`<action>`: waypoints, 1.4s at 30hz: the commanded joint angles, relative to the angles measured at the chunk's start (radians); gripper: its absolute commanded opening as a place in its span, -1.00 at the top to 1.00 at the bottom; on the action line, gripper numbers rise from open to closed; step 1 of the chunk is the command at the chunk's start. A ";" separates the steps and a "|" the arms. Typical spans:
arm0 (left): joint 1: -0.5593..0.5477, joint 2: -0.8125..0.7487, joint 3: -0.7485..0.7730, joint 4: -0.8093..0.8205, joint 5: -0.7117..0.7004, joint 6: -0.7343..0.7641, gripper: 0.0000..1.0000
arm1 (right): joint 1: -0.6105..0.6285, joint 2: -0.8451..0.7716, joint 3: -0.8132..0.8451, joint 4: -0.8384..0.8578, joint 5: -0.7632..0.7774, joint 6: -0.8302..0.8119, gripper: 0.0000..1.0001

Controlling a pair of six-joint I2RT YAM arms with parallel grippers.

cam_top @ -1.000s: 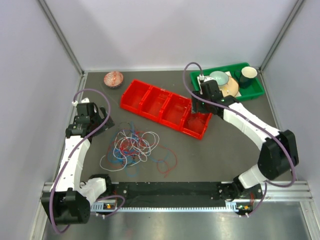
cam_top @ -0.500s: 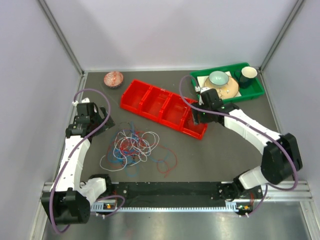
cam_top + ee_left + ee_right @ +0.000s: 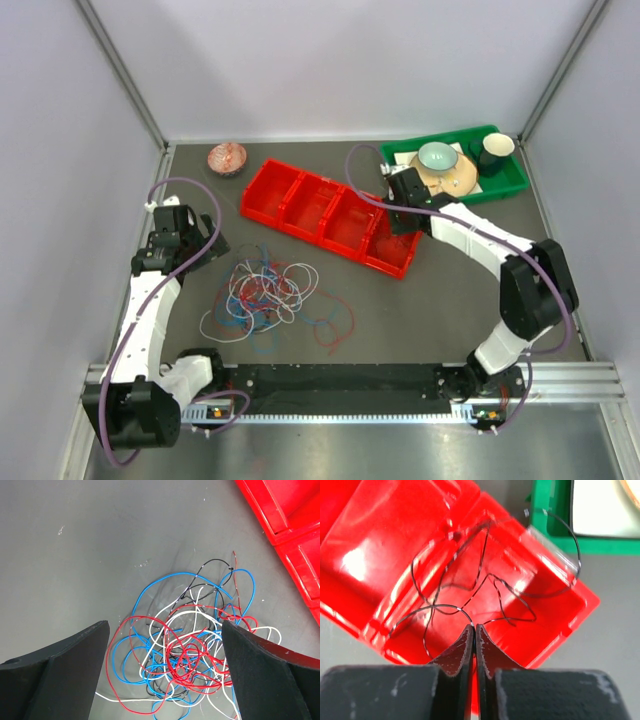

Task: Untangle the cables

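Observation:
The cables (image 3: 265, 295) lie in a loose tangle of red, white, blue and black wire on the grey table, left of centre. In the left wrist view the same cables (image 3: 195, 655) lie between and beyond my wide-apart fingers. My left gripper (image 3: 212, 247) (image 3: 164, 624) hangs open above the tangle's left edge and holds nothing. One black cable (image 3: 442, 605) lies looped in the right end compartment of the red tray (image 3: 300, 195) (image 3: 380, 530). My right gripper (image 3: 400, 215) (image 3: 474, 626) is shut on that black cable at its fingertips.
A green tray (image 3: 510, 180) at the back right holds a teal bowl (image 3: 437, 156), a tan plate and a dark cup. A small reddish bowl (image 3: 227, 158) sits at the back left. White walls enclose the table on three sides.
My right gripper has turned and settled over the tray's end compartment, and its jaws have closed on the black cable. The left arm and the tangle have not moved.

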 commanded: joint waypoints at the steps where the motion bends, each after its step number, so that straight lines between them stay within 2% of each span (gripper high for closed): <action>1: -0.001 -0.016 0.032 0.022 -0.007 0.008 -0.98 | -0.001 0.090 0.093 0.058 0.041 0.002 1.00; 11: -0.001 -0.028 0.023 0.019 -0.001 0.006 -0.98 | -0.060 0.233 0.098 0.116 -0.025 0.050 1.00; 14: -0.001 -0.031 0.029 0.009 -0.010 0.009 -0.98 | -0.058 0.204 0.047 0.119 -0.035 0.064 1.00; 18: -0.001 -0.036 0.026 0.016 -0.016 0.015 -0.98 | -0.058 0.085 -0.019 0.124 -0.025 0.076 1.00; 21: -0.001 -0.024 0.026 0.022 -0.006 0.011 -0.98 | -0.058 0.029 -0.043 0.124 -0.026 0.077 0.69; 22: -0.001 -0.022 0.028 0.024 -0.004 0.008 -0.98 | -0.060 -0.007 -0.046 0.121 -0.026 0.076 0.53; 25: -0.001 -0.018 0.031 0.029 -0.001 0.006 -0.98 | -0.060 -0.064 -0.045 0.110 -0.035 0.077 0.38; 30: -0.001 -0.016 0.031 0.030 -0.001 0.006 -0.98 | -0.058 -0.115 -0.014 0.092 -0.038 0.082 0.25; 36: -0.001 -0.019 0.032 0.027 0.002 0.003 -0.98 | -0.060 -0.071 0.049 0.076 0.006 0.065 -0.12; 42: -0.001 -0.024 0.029 0.024 0.001 0.005 -0.98 | -0.106 0.050 0.125 0.072 -0.009 0.094 -0.15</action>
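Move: The right hand grips the black cable, with the end compartment of the red bin as its target: middle some 2 cm ahead, about level sideways, roughly 5 cm below. The next compartment lies about 5 cm ahead and 9 cm left of the right hand. The green tray is around 16 cm ahead and 15 cm right of it. From the idle left hand, the end compartment is about 8 cm ahead, 39 cm right and 11 cm down. Down and forward goes the right hand, still pinching the black cable shut between its fingertips, sinking about 6 cm into the red bin's end compartment. Near the bottom it eases back, opens to a bit over half and lets go, then climbs about 10 cm clear of the bin, tilting slightly and edging forward at the end. ##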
